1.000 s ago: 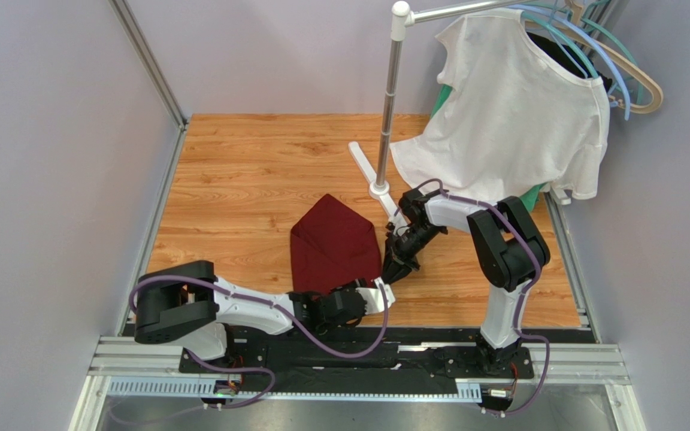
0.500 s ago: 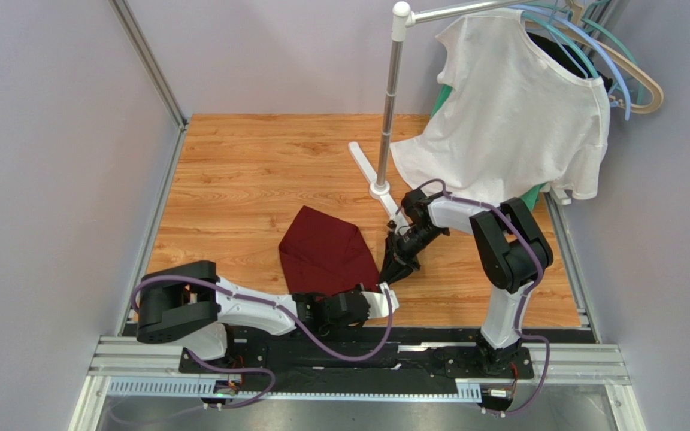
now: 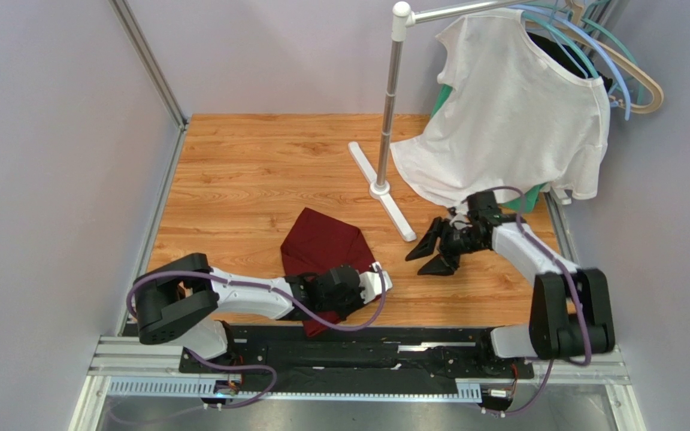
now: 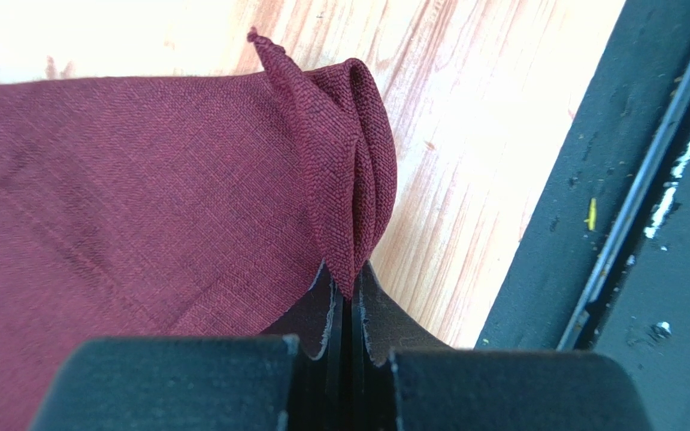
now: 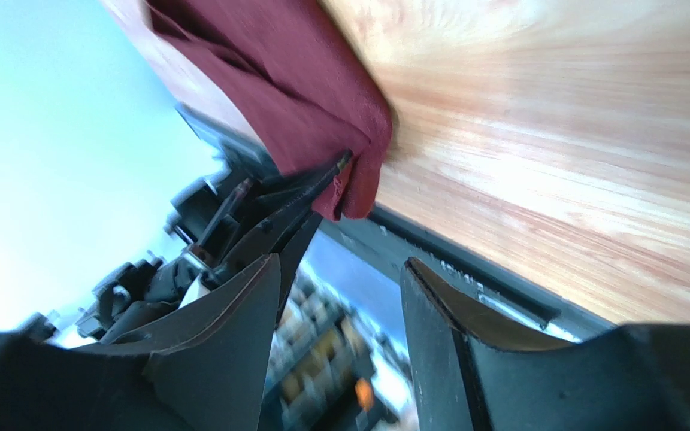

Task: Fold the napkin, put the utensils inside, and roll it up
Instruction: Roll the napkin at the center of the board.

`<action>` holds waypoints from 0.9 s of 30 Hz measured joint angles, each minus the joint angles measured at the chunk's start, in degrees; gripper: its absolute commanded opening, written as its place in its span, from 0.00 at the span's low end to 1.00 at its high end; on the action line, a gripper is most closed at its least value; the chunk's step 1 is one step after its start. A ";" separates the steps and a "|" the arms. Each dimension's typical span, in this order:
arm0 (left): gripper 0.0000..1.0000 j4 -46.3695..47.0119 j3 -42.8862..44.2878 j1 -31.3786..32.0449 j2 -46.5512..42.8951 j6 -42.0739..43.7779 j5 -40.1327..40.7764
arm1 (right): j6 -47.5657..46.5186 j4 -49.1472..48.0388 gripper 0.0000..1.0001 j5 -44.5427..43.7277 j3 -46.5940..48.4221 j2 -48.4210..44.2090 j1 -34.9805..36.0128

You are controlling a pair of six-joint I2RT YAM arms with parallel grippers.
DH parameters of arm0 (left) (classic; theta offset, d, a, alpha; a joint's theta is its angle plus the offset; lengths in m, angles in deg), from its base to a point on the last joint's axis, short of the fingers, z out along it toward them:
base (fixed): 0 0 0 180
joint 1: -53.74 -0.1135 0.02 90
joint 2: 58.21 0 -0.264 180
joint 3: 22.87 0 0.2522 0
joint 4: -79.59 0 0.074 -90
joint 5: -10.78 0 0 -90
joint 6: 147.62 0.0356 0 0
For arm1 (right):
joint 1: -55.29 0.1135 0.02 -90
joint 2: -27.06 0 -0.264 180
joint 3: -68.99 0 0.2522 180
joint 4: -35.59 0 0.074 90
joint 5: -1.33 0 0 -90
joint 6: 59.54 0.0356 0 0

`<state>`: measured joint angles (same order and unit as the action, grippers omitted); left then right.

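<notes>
The dark maroon napkin (image 3: 322,244) lies crumpled on the wooden table, near the front edge, with a bit of it hanging over the black rail. My left gripper (image 3: 371,280) is shut on a bunched fold at its near right corner, and the left wrist view shows the cloth (image 4: 142,180) pinched between the closed fingertips (image 4: 353,280). My right gripper (image 3: 430,259) stands open and empty, well to the right of the napkin and apart from it. In the right wrist view its open gripper (image 5: 341,265) faces the napkin (image 5: 295,90). The utensils are out of view.
A white T-shirt (image 3: 511,108) hangs on hangers from a metal rack whose pole (image 3: 389,108) and white base (image 3: 385,193) stand at the back, just behind the right arm. A black rail (image 3: 412,341) runs along the near edge. Grey walls close in both sides.
My right gripper has opened, let go of the napkin and swung away to the right. The left gripper has shut on the near corner, and the napkin has shifted left and nearer.
</notes>
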<state>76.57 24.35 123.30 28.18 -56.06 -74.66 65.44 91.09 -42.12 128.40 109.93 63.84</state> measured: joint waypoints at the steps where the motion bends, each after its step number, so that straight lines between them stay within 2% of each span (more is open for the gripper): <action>1: 0.00 -0.31 0.17 -0.81 -0.04 -0.37 -1.40 | 1.11 -1.36 0.55 -0.39 -1.60 -3.06 -1.60; 5: 0.00 -2.86 1.92 -4.59 0.52 -2.05 -8.13 | 4.68 -6.49 0.55 -4.79 -8.39 -19.63 -7.65; 10: 0.00 -6.99 6.56 -8.37 3.72 -3.32 -15.61 | 5.01 -14.16 0.54 -11.19 -11.93 -38.71 -5.14; 13: 0.00 -9.11 7.72 -9.92 4.22 -3.80 -19.02 | 3.67 -18.45 0.54 -16.83 -14.49 -48.28 0.42; 15: 0.00 -10.75 8.37 -11.52 4.52 -3.87 -21.92 | 1.77 -21.55 0.54 -21.55 -16.59 -53.86 6.71; 19: 0.00 -14.60 11.63 -14.49 7.28 -3.82 -28.33 | -2.89 -25.92 0.54 -29.55 -21.44 -60.48 17.99; 23: 0.00 -17.77 14.73 -16.76 10.25 -3.74 -33.90 | -6.91 -28.09 0.53 -34.75 -24.90 -62.75 25.94; 27: 0.00 -19.65 17.07 -18.91 12.98 -3.65 -39.34 | -10.49 -29.75 0.53 -39.89 -26.60 -61.02 32.61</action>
<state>56.92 41.42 104.39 41.17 -59.71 -114.00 54.95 61.34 -82.01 101.80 48.91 96.45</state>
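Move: Pinched in the left fingers is the napkin's right-hand edge; the napkin's middle lies about 4 cm ahead and 6 cm left of that hand, roughly level. The middle of the white rack foot is some 22 cm ahead and 6 cm right of it. From the empty right hand the napkin's middle is about 20 cm left, 2 cm back and 8 cm below, the rack foot 16 cm ahead and 9 cm left. Rolling its wrist while staying almost in place, the left hand swings its fingers from slightly forward to slightly back by some 35 degrees, still pinching the napkin's edge just over the board. Its fingers half open, the right hand moves on right and up about 10 cm, then curves back and left and sinks a little, ending higher than it began, its fingers swung up from left-and-down to nearly level, pointing forward and left. ##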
